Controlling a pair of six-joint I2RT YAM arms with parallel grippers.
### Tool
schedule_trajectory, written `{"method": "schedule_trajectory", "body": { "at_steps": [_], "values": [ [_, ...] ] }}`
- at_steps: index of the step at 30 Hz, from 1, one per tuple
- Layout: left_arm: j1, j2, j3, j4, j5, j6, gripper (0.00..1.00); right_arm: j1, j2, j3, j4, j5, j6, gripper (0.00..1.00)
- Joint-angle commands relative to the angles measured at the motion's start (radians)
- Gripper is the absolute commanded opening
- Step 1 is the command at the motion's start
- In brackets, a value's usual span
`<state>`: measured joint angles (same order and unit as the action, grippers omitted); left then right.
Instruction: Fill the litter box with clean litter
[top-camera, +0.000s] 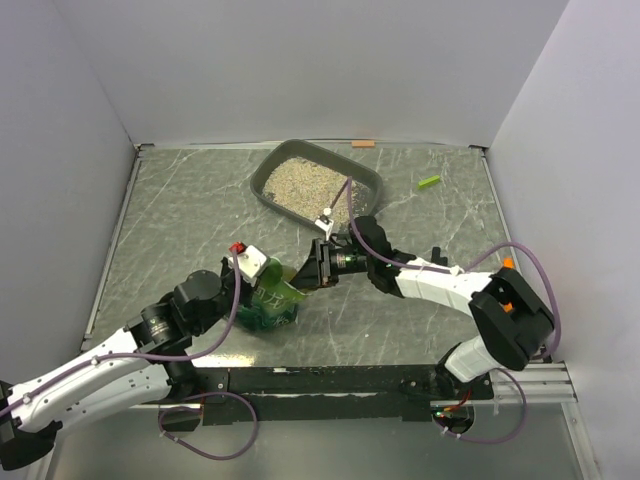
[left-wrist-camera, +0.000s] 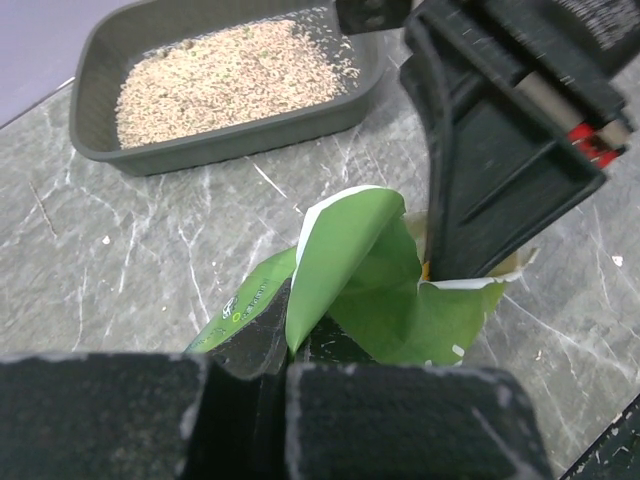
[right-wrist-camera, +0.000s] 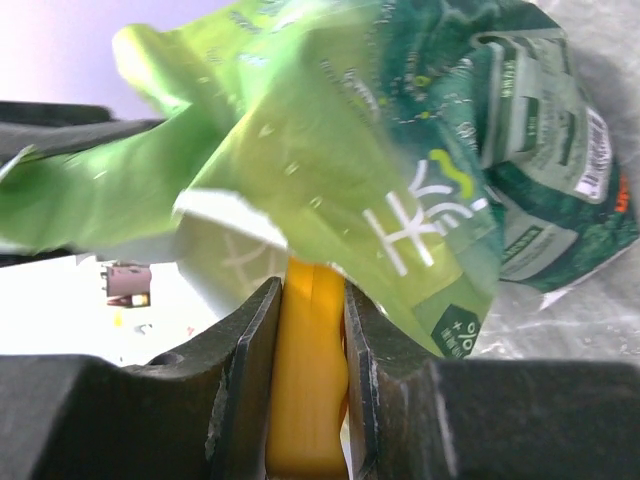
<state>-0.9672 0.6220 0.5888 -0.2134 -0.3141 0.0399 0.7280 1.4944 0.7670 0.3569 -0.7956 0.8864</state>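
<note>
The dark-grey litter box (top-camera: 263, 179) stands at the back centre, holding a bed of beige clean litter (top-camera: 311, 186); both show in the left wrist view, box wall (left-wrist-camera: 230, 140) and litter (left-wrist-camera: 225, 80). A green glossy bag (top-camera: 272, 302) stands in front of the arms. My left gripper (top-camera: 266, 284) is shut on the bag's upper edge (left-wrist-camera: 340, 270). My right gripper (top-camera: 308, 270) reaches into the bag's mouth, shut on an orange scoop handle (right-wrist-camera: 310, 370). The scoop's bowl is hidden behind the bag (right-wrist-camera: 400, 150).
A small green piece (top-camera: 429, 182) lies on the marble-patterned table at the back right. An orange strip (top-camera: 363, 143) sits at the back wall behind the box. White walls close in three sides.
</note>
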Motion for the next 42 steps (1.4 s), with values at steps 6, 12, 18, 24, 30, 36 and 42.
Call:
{"method": "schedule_trajectory", "body": {
  "at_steps": [6, 12, 18, 24, 30, 36, 42],
  "values": [
    [-0.008, -0.044, -0.037, 0.042, -0.019, -0.018, 0.01, -0.035, -0.181, -0.077, 0.146, -0.06, 0.08, 0.0],
    [-0.015, -0.102, -0.066, 0.069, -0.02, -0.012, 0.01, -0.097, -0.298, -0.139, 0.105, -0.063, 0.074, 0.0],
    [-0.019, -0.114, -0.076, 0.078, -0.028, -0.009, 0.01, -0.145, -0.399, -0.198, 0.074, -0.063, 0.08, 0.0],
    [-0.024, -0.119, -0.08, 0.085, -0.039, -0.008, 0.01, -0.173, -0.485, -0.247, 0.034, -0.048, 0.101, 0.0],
    [-0.025, -0.139, -0.084, 0.089, -0.043, -0.008, 0.01, -0.185, -0.583, -0.304, -0.027, 0.041, 0.143, 0.0],
    [-0.028, -0.143, -0.086, 0.092, -0.042, -0.009, 0.01, -0.188, -0.635, -0.374, 0.011, 0.096, 0.227, 0.0],
    [-0.03, -0.149, -0.087, 0.094, -0.04, -0.006, 0.01, -0.187, -0.695, -0.452, 0.12, 0.125, 0.339, 0.0]
  ]
}}
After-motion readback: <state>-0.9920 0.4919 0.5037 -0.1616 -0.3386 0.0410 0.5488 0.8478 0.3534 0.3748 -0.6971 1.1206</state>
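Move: Just beyond the right hand's fingertips lies the bag mouth, about 5 cm to its left, level fore and aft and 2 cm below; the held scoop's bowl is down inside. The bag body is some 10 cm left, 4 cm back and 9 cm below. The litter box sits roughly 28 cm ahead, 4 cm right and 13 cm down. From the left hand, gripping the bag's rim, the mouth is about 6 cm right, level fore and aft and 2 cm below. Drawing the scoop out of the bag mouth, the right hand keeps its grip on the handle and goes about 10 cm to the right, rising some 5 cm on the way before sinking slightly, and easing back a little. The wrist turns nearly 20 degrees clockwise and tips the fingers up about 10. The left hand keeps pinching the bag's rim, almost still. ##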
